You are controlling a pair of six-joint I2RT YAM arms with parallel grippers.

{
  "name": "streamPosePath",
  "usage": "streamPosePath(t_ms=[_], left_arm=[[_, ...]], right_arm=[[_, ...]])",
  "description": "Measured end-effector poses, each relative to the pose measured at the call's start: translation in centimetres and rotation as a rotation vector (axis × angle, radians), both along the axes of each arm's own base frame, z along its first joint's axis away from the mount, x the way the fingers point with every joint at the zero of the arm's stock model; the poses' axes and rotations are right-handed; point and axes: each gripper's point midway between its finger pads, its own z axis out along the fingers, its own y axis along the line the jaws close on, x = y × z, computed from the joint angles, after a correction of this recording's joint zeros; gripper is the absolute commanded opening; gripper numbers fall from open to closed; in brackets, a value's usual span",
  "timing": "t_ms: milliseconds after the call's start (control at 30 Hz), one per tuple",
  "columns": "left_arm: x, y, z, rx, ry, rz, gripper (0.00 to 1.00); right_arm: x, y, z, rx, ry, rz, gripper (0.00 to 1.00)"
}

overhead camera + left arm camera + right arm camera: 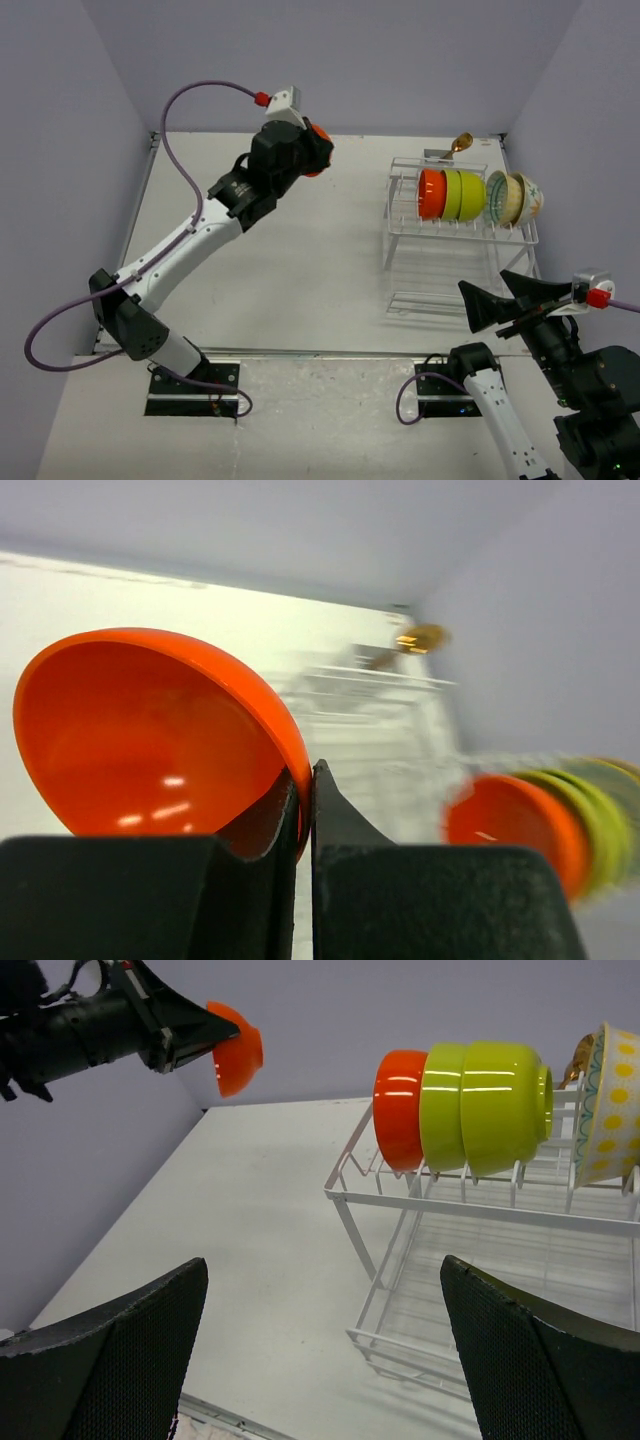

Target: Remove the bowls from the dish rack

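Observation:
My left gripper [314,148] is raised over the back middle of the table, shut on the rim of an orange-red bowl [150,730]; one finger is inside the bowl and one outside. The right wrist view shows this held bowl [237,1048] in the air, left of the dish rack [440,232]. On the rack's upper tier, standing on edge, are an orange-red bowl [431,193], two lime-green bowls [461,194] and cream patterned bowls [515,198]. My right gripper [505,292] hovers open near the rack's front corner, with nothing between its fingers.
A gold spoon [460,143] sticks up from the holder at the rack's back edge. The rack's lower tier [480,1290] holds nothing. Purple walls enclose the table on the left, back and right. The left arm's purple cable [185,100] loops above the table.

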Motion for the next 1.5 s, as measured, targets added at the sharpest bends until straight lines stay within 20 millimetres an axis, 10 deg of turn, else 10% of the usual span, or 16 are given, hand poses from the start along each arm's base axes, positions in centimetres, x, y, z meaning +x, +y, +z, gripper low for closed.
streamPosePath(t_ms=[233, 400, 533, 767, 867, 933, 1133, 1233, 1500], left_arm=[[10.8, 13.2, -14.7, 0.46, 0.335, 0.244, 0.0], [9.9, 17.6, -29.4, 0.735, 0.7, 0.178, 0.0], [8.4, 19.9, -33.2, 0.841, 0.819, 0.151, 0.0], [8.5, 20.3, -33.2, 0.863, 0.819, 0.138, 0.0], [8.5, 20.4, -33.2, 0.874, 0.817, 0.131, 0.38], [8.4, 20.5, -33.2, 0.878, 0.819, 0.127, 0.99], [7.4, 19.6, -31.5, 0.818, 0.804, 0.102, 1.0], [6.5, 17.8, -26.2, 0.68, 0.679, 0.083, 1.0], [-1.9, 5.7, -1.4, -0.068, 0.002, -0.255, 1.0]], right_arm=[[-0.3, 0.6, 0.1, -0.001, -0.003, 0.039, 0.99], [-0.5, 0.9, 0.2, -0.001, -0.007, 0.059, 0.99], [-0.8, 1.1, 0.4, 0.0, -0.014, 0.073, 0.99], [-0.8, 1.2, 0.4, -0.003, -0.015, 0.077, 0.99], [-0.8, 1.2, 0.4, -0.003, -0.016, 0.078, 0.99], [-0.8, 1.2, 0.4, -0.003, -0.016, 0.081, 0.99], [-0.8, 1.3, 0.4, -0.004, -0.016, 0.084, 0.99], [-0.8, 1.3, 0.4, -0.003, -0.015, 0.085, 0.99], [-0.3, 1.3, 0.5, 0.025, -0.014, 0.073, 0.99]])
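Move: The orange bowl already hangs by its rim in the left fingers; its set-down spot on the bare table lies about 8 cm ahead, 20 cm left and 35 cm below that hand. Left in the rack, the remaining orange bowl is about 18 cm to the hand's right, 8 cm back and 7 cm lower, with the green bowls some 5 cm farther right. From the right hand, the spot is roughly 36 cm ahead, 42 cm left and 36 cm below. The orange bowl is carried down some 33 cm and about 20 cm left, slightly forward, in one quick swoop, the left wrist rolling and tipping its fingers steeply down towards the table. After a short pause low down, the fingers open wide and let go of the rim; the hand then rises fast about 30 cm, swinging right and back, away from the bowl, as the wrist levels out. ##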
